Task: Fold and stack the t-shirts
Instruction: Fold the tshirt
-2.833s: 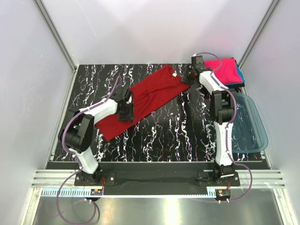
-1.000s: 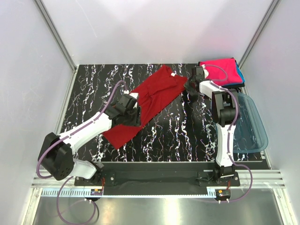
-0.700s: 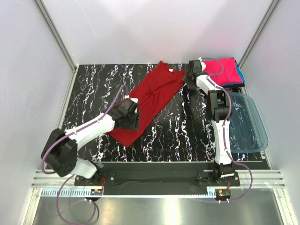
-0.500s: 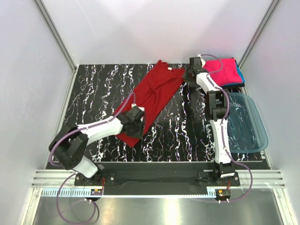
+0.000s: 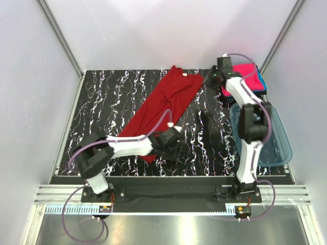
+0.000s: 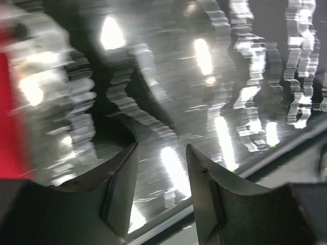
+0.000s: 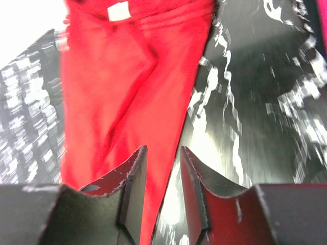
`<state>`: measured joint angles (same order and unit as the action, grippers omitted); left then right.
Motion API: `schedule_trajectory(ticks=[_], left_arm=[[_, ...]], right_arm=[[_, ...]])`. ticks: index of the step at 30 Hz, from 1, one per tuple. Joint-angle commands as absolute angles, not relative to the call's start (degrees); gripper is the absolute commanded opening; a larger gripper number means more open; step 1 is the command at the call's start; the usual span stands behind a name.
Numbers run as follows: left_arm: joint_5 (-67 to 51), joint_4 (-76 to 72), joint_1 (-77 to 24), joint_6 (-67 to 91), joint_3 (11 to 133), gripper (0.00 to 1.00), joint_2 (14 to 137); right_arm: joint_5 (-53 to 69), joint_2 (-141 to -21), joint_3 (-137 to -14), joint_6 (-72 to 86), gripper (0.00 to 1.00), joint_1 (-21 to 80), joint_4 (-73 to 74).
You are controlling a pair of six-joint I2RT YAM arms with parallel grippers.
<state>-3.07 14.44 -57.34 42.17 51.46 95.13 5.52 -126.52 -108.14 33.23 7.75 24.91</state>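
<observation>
A dark red t-shirt (image 5: 159, 108) lies in a long narrow strip running diagonally across the black marbled table (image 5: 102, 102), its white neck label (image 7: 120, 10) at the far end. My left gripper (image 5: 175, 145) hovers at the strip's near end, open and holding nothing (image 6: 162, 148); red cloth (image 6: 7, 102) shows only at the left edge of that wrist view. Just right of the collar end, my right gripper (image 5: 211, 79) is open (image 7: 162, 149) above the shirt's edge (image 7: 127, 92), holding no cloth. A folded pink t-shirt (image 5: 248, 69) lies on a teal-blue one (image 5: 261, 80) at the far right corner.
A translucent blue plastic tub (image 5: 276, 138) sits at the right edge, beside the right arm. White walls and metal posts close in the table on three sides. A metal rail runs along the near edge.
The left arm swept toward the near right, past the shirt's near end. The right gripper opened, let go of the collar end and drew back to the right. The shirt lies with its near end farther right.
</observation>
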Motion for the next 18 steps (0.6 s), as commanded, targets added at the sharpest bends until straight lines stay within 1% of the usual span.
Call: schedule_trajectory(ticks=[1, 3, 4, 5, 7, 8, 9, 10, 11, 14, 15, 17, 18], left_arm=[[-6.15, 10.72, -61.78, 43.86, 59.57, 0.48, 99.75], [-7.73, 12.99, -62.66, 42.90, 65.35, 0.47, 100.63], [-7.39, 16.49, -62.40, 42.37, 66.52, 0.46, 99.76], [-6.43, 18.44, -62.05, 41.67, 67.23, 0.46, 98.36], [-3.79, 22.74, -58.73, 39.99, 66.10, 0.47, 91.35], [-3.78, 24.07, -56.88, 39.56, 65.14, 0.47, 88.45], [-3.61, 25.30, -52.43, 38.33, 64.08, 0.47, 82.33], [-3.08, 28.62, -50.03, 37.45, 62.25, 0.47, 79.13], [-1.25, 30.57, -45.31, 35.53, 61.44, 0.48, 72.92], [-0.26, 37.16, -37.12, 32.09, 60.38, 0.49, 65.06], [-0.26, 38.48, -32.13, 29.73, 60.21, 0.50, 61.38], [-1.31, 40.51, -27.62, 27.43, 60.12, 0.51, 58.20], [-2.54, 41.47, -24.03, 25.77, 60.12, 0.51, 57.84]], right_arm=[[7.29, -107.02, -99.25, 31.73, 0.40, 7.82, 23.12], [7.64, -101.80, -92.24, 32.77, 0.41, 7.91, 23.12], [8.17, -97.34, -89.85, 33.48, 0.41, 7.82, 23.12], [8.96, -95.38, -87.56, 34.44, 0.41, 8.00, 23.12], [8.62, -90.56, -81.06, 37.78, 0.41, 8.96, 23.12], [6.61, -89.22, -79.03, 40.32, 0.41, 11.23, 22.94], [5.46, -87.99, -75.27, 41.91, 0.42, 12.55, 22.94], [4.49, -86.24, -73.41, 43.92, 0.43, 14.22, 22.85], [3.96, -85.52, -69.65, 48.56, 0.43, 17.46, 21.81], [1.25, -83.50, -64.53, 57.79, 0.42, 23.62, 18.91], [0.62, -83.24, -61.64, 59.57, 0.42, 28.25, 17.77], [-1.39, -83.58, -59.34, 64.13, 0.42, 32.85, 14.87], [-1.93, -83.85, -57.50, 65.47, 0.42, 37.22, 13.81]])
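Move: The near end of the folded red t-shirt lies about 36 cm to the right hand's left and 38 cm back towards the bases, some 10 cm lower. The white collar label is roughly 12 cm to that hand's left and 3 cm ahead, and the folded stack about 15 cm to its right, level with it, both lower down. From the left hand, low over bare table, the same near end is about 18 cm left and 3 cm ahead. The right hand climbs some 15 cm while drawing straight back from beside the collar end, then swings left and sinks again, about 24 cm back and 12 cm left in all, heading down for the t-shirt's near end with its part-open fingers unchanged. The left hand first runs on to its right for about 6 cm, away from the cloth, then turns round and clears the way, rising some 23 cm and sweeping left and forward to hang high above the near half, its wrist tipping up and turning counter-clockwise. ##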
